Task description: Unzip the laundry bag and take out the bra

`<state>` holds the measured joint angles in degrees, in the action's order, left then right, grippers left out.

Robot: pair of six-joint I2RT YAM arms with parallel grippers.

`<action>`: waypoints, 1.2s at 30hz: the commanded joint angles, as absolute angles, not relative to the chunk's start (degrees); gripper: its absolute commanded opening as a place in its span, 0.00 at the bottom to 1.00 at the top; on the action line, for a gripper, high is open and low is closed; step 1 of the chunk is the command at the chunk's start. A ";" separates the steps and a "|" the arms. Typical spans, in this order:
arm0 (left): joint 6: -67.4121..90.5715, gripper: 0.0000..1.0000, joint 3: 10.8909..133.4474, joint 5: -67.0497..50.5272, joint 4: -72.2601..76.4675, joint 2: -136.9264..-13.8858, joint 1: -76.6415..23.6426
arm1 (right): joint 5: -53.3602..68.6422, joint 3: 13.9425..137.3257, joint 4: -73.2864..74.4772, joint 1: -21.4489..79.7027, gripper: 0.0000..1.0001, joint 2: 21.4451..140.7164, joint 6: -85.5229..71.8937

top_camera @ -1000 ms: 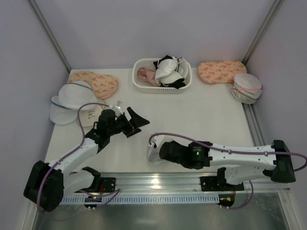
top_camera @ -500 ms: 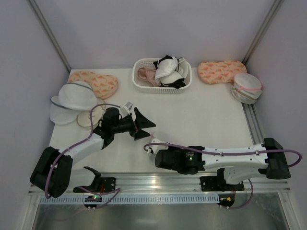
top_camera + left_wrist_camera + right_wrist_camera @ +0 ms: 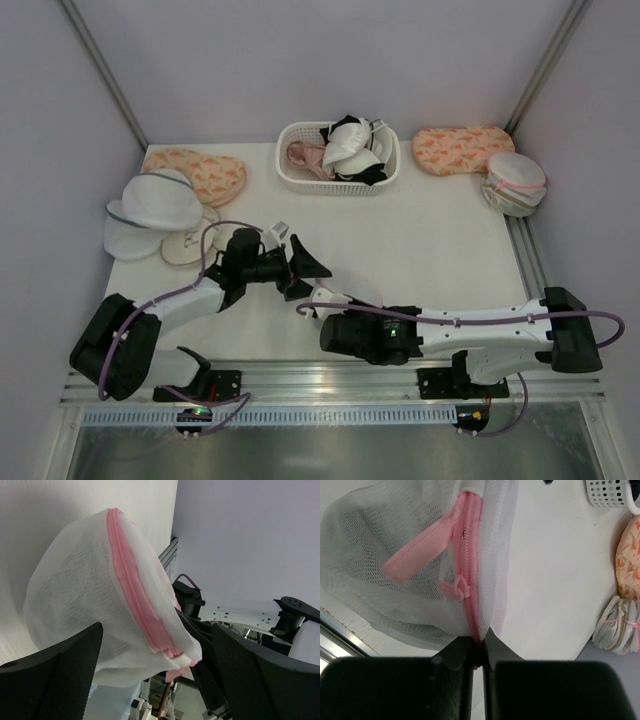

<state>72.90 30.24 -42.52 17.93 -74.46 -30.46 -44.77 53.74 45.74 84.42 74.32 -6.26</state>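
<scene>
The laundry bag (image 3: 385, 565), white mesh with a pink zipper rim (image 3: 471, 575), hangs from my right gripper (image 3: 479, 652), which is shut on the rim's lower end. The zipper pull (image 3: 455, 587) and a pink ribbon tab (image 3: 417, 550) sit just above the pinch. From above, the bag (image 3: 318, 303) is a small white lump near the table's front middle. My left gripper (image 3: 157, 675) stands open around the bag (image 3: 95, 595), one mesh-padded finger (image 3: 50, 680) on each side, no contact visible. The bra is hidden; nothing shows through the mesh.
A white basket (image 3: 340, 186) of garments stands at the back centre. Orange patterned pouches (image 3: 200, 172) (image 3: 462, 148) lie on either side of it. Grey-rimmed mesh domes (image 3: 150, 205) are stacked at the left, and a second pink-rimmed mesh pouch (image 3: 514, 183) sits at the right edge.
My left arm has swung right and forward, bringing its open jaws around the bag. The right arm has shifted the bag slightly left, still pinching the rim.
</scene>
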 commanded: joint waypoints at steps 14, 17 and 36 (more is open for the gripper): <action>79.28 0.00 32.26 -41.93 35.51 -84.99 -33.40 | -47.99 55.02 41.22 86.66 0.05 76.55 -4.83; 78.84 0.00 31.91 -40.61 35.42 -84.90 -33.40 | -49.39 56.50 44.19 86.66 0.27 75.85 -8.34; 89.65 0.00 20.48 -12.68 40.61 -75.86 -35.15 | -39.23 44.66 18.14 86.66 0.79 53.27 -32.24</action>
<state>86.94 20.67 -21.02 36.60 -79.75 -34.20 -44.93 49.95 34.28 86.30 54.00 -25.76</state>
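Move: The open left hand is just short of the laundry bag's zipped rim, which lies about 3 cm to its right, 1 cm ahead and 2 cm below; the bag's middle is some 5 cm right, 1 cm back and 5 cm down. From the right hand, already pinching the zip edge, that rim spot is about 6 cm left, 5 cm ahead and level. The basket stands about 32 cm ahead of the left hand, 5 cm right, 11 cm lower. The left hand edges about 3 cm right and down while its fingers close and pinch the laundry bag's zipped rim, the right hand keeping its own hold nearly still. Only then does the right hand open and let go, rising about 7 cm off the bag and rolling some 40 degrees with its left side up, as the left hand carries the rim forward, left and down, turning about 20 degrees counter-clockwise. ##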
